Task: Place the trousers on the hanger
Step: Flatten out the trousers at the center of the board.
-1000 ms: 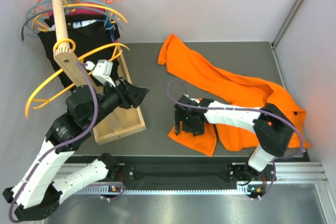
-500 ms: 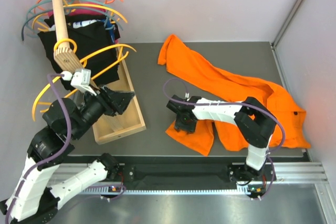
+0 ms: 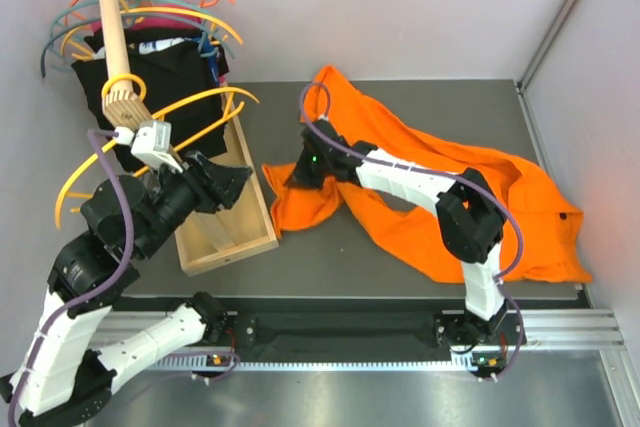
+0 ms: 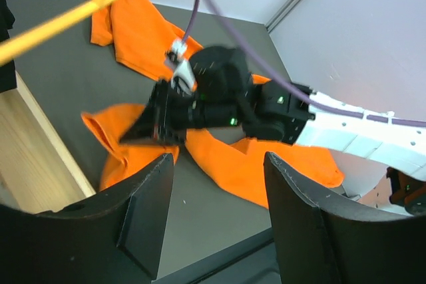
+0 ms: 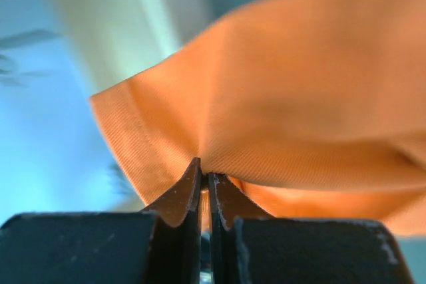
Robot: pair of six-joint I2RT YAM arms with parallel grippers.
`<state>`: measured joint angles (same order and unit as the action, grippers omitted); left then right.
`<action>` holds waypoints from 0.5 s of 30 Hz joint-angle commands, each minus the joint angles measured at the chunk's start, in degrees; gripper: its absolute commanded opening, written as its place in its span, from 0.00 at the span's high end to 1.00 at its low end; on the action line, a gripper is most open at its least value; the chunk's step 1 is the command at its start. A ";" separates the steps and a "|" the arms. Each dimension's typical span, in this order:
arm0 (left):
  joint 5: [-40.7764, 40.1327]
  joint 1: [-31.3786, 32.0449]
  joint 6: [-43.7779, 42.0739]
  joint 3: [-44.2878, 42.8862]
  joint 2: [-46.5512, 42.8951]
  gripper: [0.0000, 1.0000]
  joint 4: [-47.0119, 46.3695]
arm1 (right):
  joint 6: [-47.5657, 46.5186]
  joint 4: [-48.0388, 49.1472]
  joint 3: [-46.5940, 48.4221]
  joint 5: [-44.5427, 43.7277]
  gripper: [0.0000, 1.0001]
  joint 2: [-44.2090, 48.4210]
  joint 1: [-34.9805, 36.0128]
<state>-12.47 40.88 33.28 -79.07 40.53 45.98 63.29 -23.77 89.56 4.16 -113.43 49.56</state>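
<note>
The orange trousers point(image 3: 470, 182) sprawl across the right half of the table, also in the left wrist view point(image 4: 143, 31). My right gripper point(image 3: 292, 179) is shut on the cloth near one leg end, and the pinched fold point(image 5: 299, 98) bulges over its closed tips point(image 5: 205, 176). That leg end hangs in a bunch beside the wooden box. The amber-yellow hanger point(image 3: 200, 97) hangs from the pole end at the left, and its arm crosses the top of the left wrist view point(image 4: 60, 21). My left gripper point(image 3: 238, 179) is open and empty just below the hanger, its fingers point(image 4: 150, 197) facing the right gripper.
A long wooden box point(image 3: 245, 237) lies on the table's left side. A wooden pole point(image 3: 115, 37) above it carries coral and teal hangers and black garments point(image 3: 160, 72). Walls close in at the back and right, with a metal rail along the near edge.
My right gripper closed on the trouser leg end and carried it up and left toward the wooden box. My left gripper rose toward the hanger and stayed open.
</note>
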 commanded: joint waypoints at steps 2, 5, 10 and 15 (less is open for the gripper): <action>-1.24 -0.01 -0.76 -3.55 3.41 0.39 -0.27 | 4.38 13.93 11.49 11.63 1.00 -2.84 -2.63; -1.42 -0.01 -0.49 -5.13 5.16 0.39 0.25 | 11.47 16.36 20.64 15.33 1.00 -9.25 -2.36; -2.21 0.07 -1.19 -7.32 7.01 0.39 0.69 | 20.73 23.50 32.74 18.60 1.00 -18.66 -1.14; -2.30 0.07 -2.34 -9.09 8.95 0.39 1.57 | 27.94 25.61 41.39 19.22 1.00 -24.82 1.06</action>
<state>-13.65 41.04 32.51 -86.11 46.92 48.75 84.12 -5.41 124.73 20.51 -137.01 48.27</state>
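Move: The right hand, shut on the trousers' free end about 10 cm above the board, has the visible middle of the wooden tray some 18 cm to its left, 2 cm ahead and 8 cm lower. The hanging black clothes are about 29 cm left, 13 cm ahead and 10 cm higher; the trousers' bulk spreads about 38 cm to the right, level fore and aft, 10 cm below. From the left hand the tray is roughly 14 cm ahead, 13 cm left and 37 cm below. The right arm keeps its pinch on the trousers' end and sweeps it left, up and forward off the side of the wooden tray, about 14 cm left, 11 cm up and 7 cm out, dragging the orange cloth after it towards the hanging black clothes. The rise and the forward reach come mostly in the first half, then it runs on almost purely left over the tray, while the wrist swings the fingers up some 35 degrees from steeply down to nearly level, pointing left. ##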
